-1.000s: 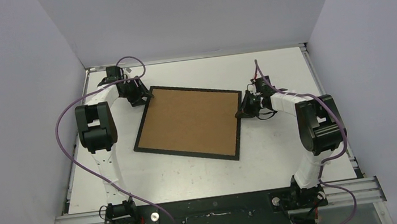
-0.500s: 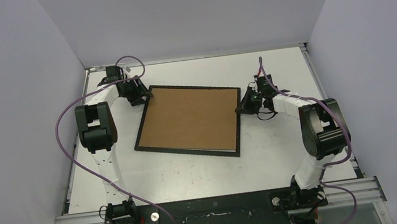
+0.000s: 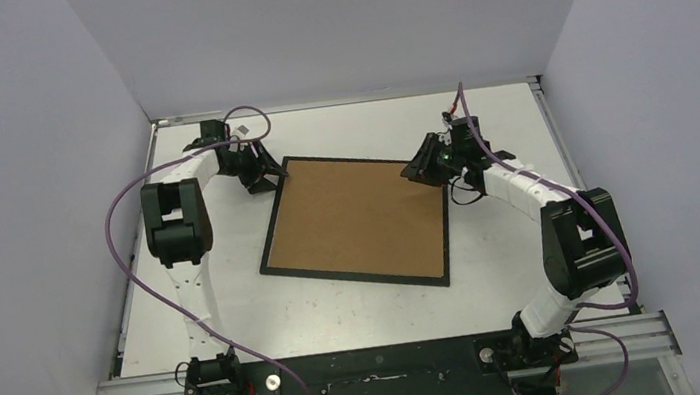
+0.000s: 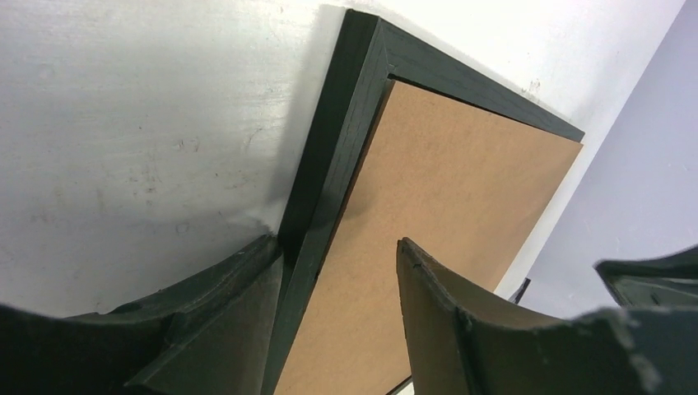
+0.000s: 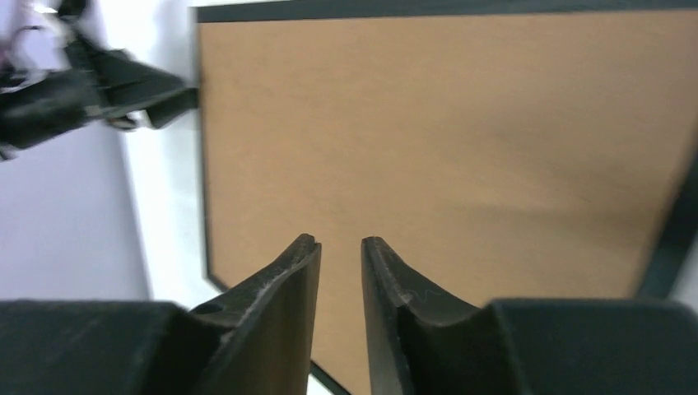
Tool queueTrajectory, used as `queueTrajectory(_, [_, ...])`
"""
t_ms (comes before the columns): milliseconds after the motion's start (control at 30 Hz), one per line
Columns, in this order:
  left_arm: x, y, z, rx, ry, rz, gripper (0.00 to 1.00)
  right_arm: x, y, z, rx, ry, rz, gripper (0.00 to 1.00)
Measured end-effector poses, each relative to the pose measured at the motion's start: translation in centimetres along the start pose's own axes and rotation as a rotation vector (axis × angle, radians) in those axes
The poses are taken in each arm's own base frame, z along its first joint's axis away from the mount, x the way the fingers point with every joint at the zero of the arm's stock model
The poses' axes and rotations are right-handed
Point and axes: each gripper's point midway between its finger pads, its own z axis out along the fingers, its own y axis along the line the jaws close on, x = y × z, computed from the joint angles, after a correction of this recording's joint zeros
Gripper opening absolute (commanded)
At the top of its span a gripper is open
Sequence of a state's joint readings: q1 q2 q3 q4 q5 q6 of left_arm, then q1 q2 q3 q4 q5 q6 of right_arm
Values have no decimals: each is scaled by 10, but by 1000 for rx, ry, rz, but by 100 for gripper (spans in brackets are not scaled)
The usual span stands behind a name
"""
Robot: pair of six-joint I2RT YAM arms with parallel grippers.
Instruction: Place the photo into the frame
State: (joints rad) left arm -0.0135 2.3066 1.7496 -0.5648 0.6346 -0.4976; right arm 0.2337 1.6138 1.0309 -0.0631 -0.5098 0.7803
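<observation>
The frame (image 3: pixel 274 215) lies flat mid-table, a thin black rectangle face down, with the brown cardboard backing (image 3: pixel 359 219) filling it. The photo is hidden. My left gripper (image 3: pixel 268 177) is at the frame's far left corner. In the left wrist view it (image 4: pixel 336 245) stands open astride the black rail (image 4: pixel 337 140), one finger on the table side, the other over the backing (image 4: pixel 444 189). My right gripper (image 3: pixel 420 171) hovers over the far right corner. Its jaws (image 5: pixel 339 240) are slightly open over the backing (image 5: pixel 461 140) with nothing between them.
The white table (image 3: pixel 238 302) is walled by pale panels on the left, back and right. Purple cables loop off both arms. The left gripper (image 5: pixel 123 86) shows across the frame in the right wrist view.
The frame has slid to the right and turned a little. The left gripper followed its far left corner; the right one rose off the right edge. The right jaws, shut before, have parted slightly.
</observation>
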Motion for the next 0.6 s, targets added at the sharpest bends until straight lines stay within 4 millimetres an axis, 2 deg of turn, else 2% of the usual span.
queueTrajectory(100, [2, 0, -1, 3, 9, -8, 56, 7, -34, -5, 151, 15, 19, 40])
queueTrajectory(200, [3, 0, -2, 7, 14, -9, 57, 16, -69, -16, 311, 39, 35, 42])
queueTrajectory(267, [4, 0, -2, 7, 18, -10, 57, 20, -85, -23, 385, 51, 45, 43])
queueTrajectory(400, [6, 1, -3, 4, 27, -12, 57, 30, -105, -32, 481, 83, 58, 45])
queueTrajectory(600, [6, 1, -3, 2, 30, -10, 57, 42, -122, -27, 540, 125, 74, 45])
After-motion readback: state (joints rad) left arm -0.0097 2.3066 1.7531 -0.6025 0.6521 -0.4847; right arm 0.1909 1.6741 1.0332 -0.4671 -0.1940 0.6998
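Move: The right hand, nearly shut, hovers over the backing board; the stretch of the frame's right side it goes for lies about 5 cm back, 10 cm right and 12 cm below. The frame's far right corner is some 8 cm ahead and 10 cm right, the backing board's middle about 6 cm back and 11 cm left, both similarly low. From the left hand, that stretch is roughly 14 cm back and 38 cm right. The right hand sinks about 9 cm, swinging 8 cm right and slightly back onto the frame's right side, fingers opening. ##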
